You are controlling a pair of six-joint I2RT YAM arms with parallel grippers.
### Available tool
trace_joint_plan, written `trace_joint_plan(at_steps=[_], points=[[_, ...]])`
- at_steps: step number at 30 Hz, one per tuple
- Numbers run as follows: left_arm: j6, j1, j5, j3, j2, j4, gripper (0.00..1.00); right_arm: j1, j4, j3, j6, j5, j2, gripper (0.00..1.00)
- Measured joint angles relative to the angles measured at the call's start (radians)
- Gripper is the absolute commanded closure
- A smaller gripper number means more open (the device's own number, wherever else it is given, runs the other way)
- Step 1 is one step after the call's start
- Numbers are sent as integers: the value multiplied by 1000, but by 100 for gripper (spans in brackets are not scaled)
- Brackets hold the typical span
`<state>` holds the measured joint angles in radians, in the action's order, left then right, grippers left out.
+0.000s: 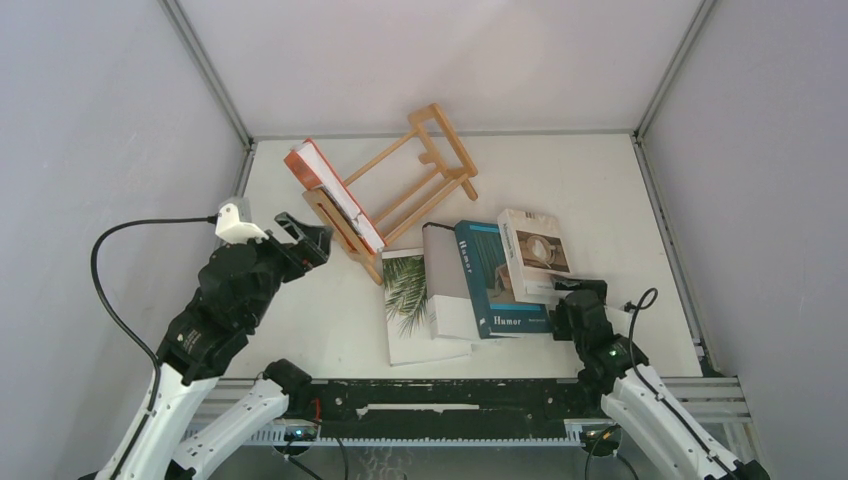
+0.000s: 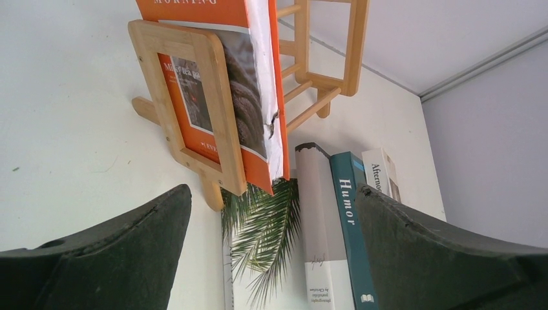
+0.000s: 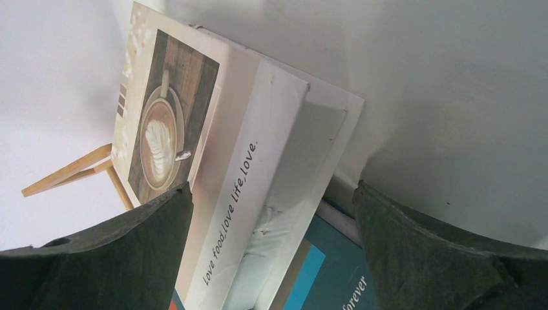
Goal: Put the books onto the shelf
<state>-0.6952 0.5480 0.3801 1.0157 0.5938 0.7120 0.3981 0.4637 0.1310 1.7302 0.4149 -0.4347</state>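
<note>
The light-wood shelf [image 1: 425, 170] stands at an angle at the back of the table. An orange-red book [image 1: 333, 195] stands upright in its left end, behind the end frame [image 2: 194, 110]. The other books lie side by side in front of it: palm leaf [image 1: 408, 300], plain grey-white [image 1: 443, 285], teal "Humor" [image 1: 495, 280], and the white cup-picture book [image 1: 535, 250] leaning on the teal one. My left gripper [image 1: 305, 240] hovers open just left of the shelf, holding nothing. My right gripper [image 3: 273, 184] is open, its fingers either side of the cup book's near edge [image 3: 252, 194].
Grey walls with metal corner rails [image 1: 215, 85] close in the white table [image 1: 600, 190] on three sides. A black rail [image 1: 450, 395] runs along the near edge between the arm bases. A black cable [image 1: 110, 290] loops by the left arm.
</note>
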Motion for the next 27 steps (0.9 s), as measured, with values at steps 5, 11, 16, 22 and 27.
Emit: trace_joint_plan(at_steps=[5,11,16,22,27], points=[[15,0,0,0,-5,-2,0,-8,-87,-21,2,-4,-43,1],[26,0,0,0,-8,-21,0,-25,-249,-71,5,-8,-102,5],[35,0,2,-4,-29,-53,0,-48,-393,-112,8,-13,-165,16],[46,0,7,-13,-45,-82,0,-71,-514,-119,22,-11,-256,39],[60,0,9,-13,-42,-89,0,-75,-574,-119,31,-5,-257,45]])
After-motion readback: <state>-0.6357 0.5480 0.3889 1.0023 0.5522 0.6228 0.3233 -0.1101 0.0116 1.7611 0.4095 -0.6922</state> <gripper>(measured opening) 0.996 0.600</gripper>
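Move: The coffee-cup book lies with its middle about 8 cm ahead of the right hand, 5 cm to its left and barely below it, its near end just in front of the open fingers. The blue Humor book is some 4 cm ahead of the right hand and 10 cm to its left, with the grey book beyond it, about 4 cm ahead and 19 cm left. From the left hand, the coffee-cup book is about 8 cm ahead, 31 cm right and 29 cm below. The coffee-cup book's near end is taken between the right fingers, one over the cover, the other under the back: the hand pushes forward about 4 cm, dipping slightly while the fingers tip up some 10 degrees, then closes until they pinch the book and starts to lift. Meanwhile the left hand, empty and open, rises some 2 cm. ##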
